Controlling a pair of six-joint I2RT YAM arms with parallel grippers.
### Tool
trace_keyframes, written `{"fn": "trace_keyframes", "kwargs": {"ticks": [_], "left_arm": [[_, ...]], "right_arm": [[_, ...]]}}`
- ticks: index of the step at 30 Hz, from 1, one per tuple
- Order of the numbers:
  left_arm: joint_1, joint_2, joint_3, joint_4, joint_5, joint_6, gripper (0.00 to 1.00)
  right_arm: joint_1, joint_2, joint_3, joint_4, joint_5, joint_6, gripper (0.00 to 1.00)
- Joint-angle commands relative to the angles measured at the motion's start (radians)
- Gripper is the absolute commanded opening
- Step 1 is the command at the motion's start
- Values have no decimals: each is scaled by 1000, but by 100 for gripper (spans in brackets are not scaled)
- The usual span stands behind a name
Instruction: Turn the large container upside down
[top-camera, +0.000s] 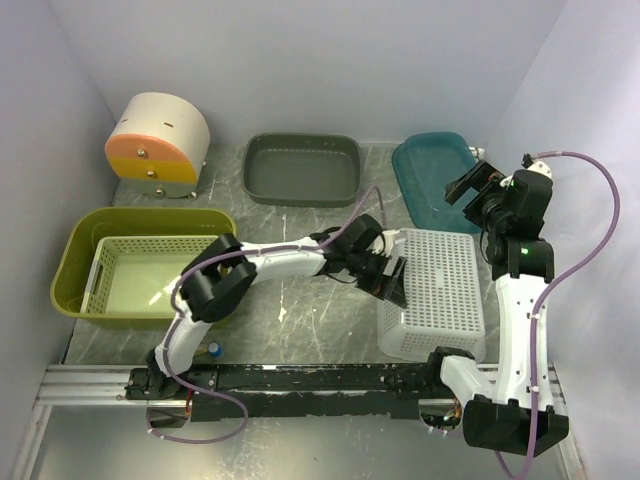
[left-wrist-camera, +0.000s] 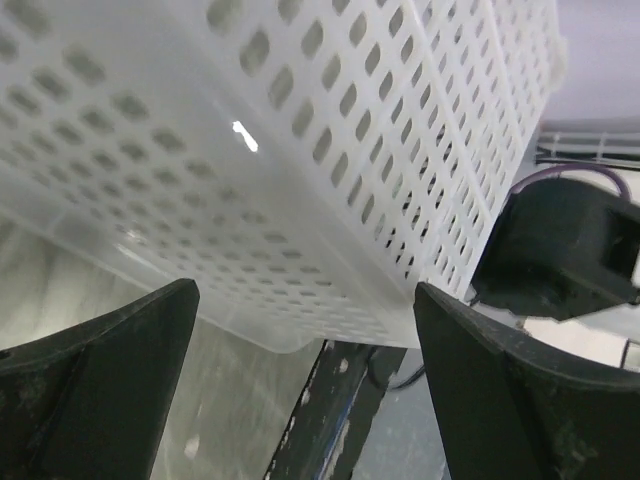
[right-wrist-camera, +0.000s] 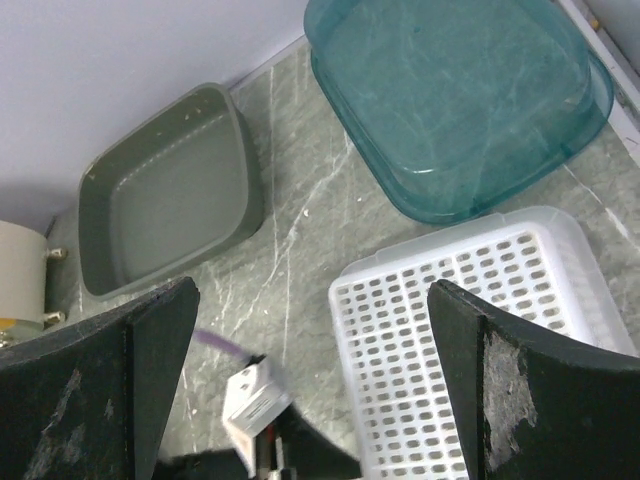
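Observation:
An olive-green tub is standing upright at the left of the table, with a pale green slotted tray (top-camera: 104, 272) inside it. My left gripper (top-camera: 393, 280) is at the left side of the large container, a white perforated basket (top-camera: 432, 290) that lies bottom up. It is open and empty, and the basket's wall (left-wrist-camera: 300, 150) fills the left wrist view just beyond the gripper (left-wrist-camera: 305, 400). My right gripper (top-camera: 470, 185) is open and empty, raised over the back right. In the right wrist view the gripper (right-wrist-camera: 310, 380) looks down on the basket (right-wrist-camera: 470, 340).
A teal bin (top-camera: 425, 175) (right-wrist-camera: 450, 90) sits at the back right and a grey-green tub (top-camera: 300, 168) (right-wrist-camera: 165, 190) at the back middle. A cream and orange rounded box (top-camera: 157, 145) stands at the back left. The black rail (top-camera: 300, 380) runs along the near edge.

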Motion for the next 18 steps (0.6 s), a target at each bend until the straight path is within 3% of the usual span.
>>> {"fn": "trace_keyframes", "kwargs": {"ticks": [1, 8, 10, 14, 18], "left_arm": [[-21, 150, 219, 52, -1, 21, 100], [-90, 321, 560, -10, 84, 73, 99], [-89, 281, 525, -2, 95, 93, 100], [-44, 108, 298, -4, 55, 174, 100], [45, -57, 131, -129, 0, 290, 100]], "right_arm": [[-6, -15, 51, -48, 20, -28, 100], [-5, -26, 83, -81, 60, -41, 100], [-5, -25, 83, -86, 58, -43, 100], [-6, -26, 63, -87, 61, -53, 100], [-6, -21, 34, -83, 52, -56, 100]]}}
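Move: Close against the left side of the upturned, perforated large container, the left hand has its middle about 9 cm to the right, 2 cm back and roughly 4 cm below. The teal bin lies some 22 cm ahead and 10 cm right of this hand, the dark grey bin about 25 cm ahead and 20 cm to its left. From the right hand, the large container's middle is some 17 cm back, 4 cm left and 28 cm below. Shoving the large container along the table with its open fingers against the left side, the left hand sweeps about 10 cm to the right, then reverses and draws back left some 5 cm, leaving the container's side. It rises a few centimetres on the way and turns clockwise by roughly 10 degrees; the fingers stay wide open. ##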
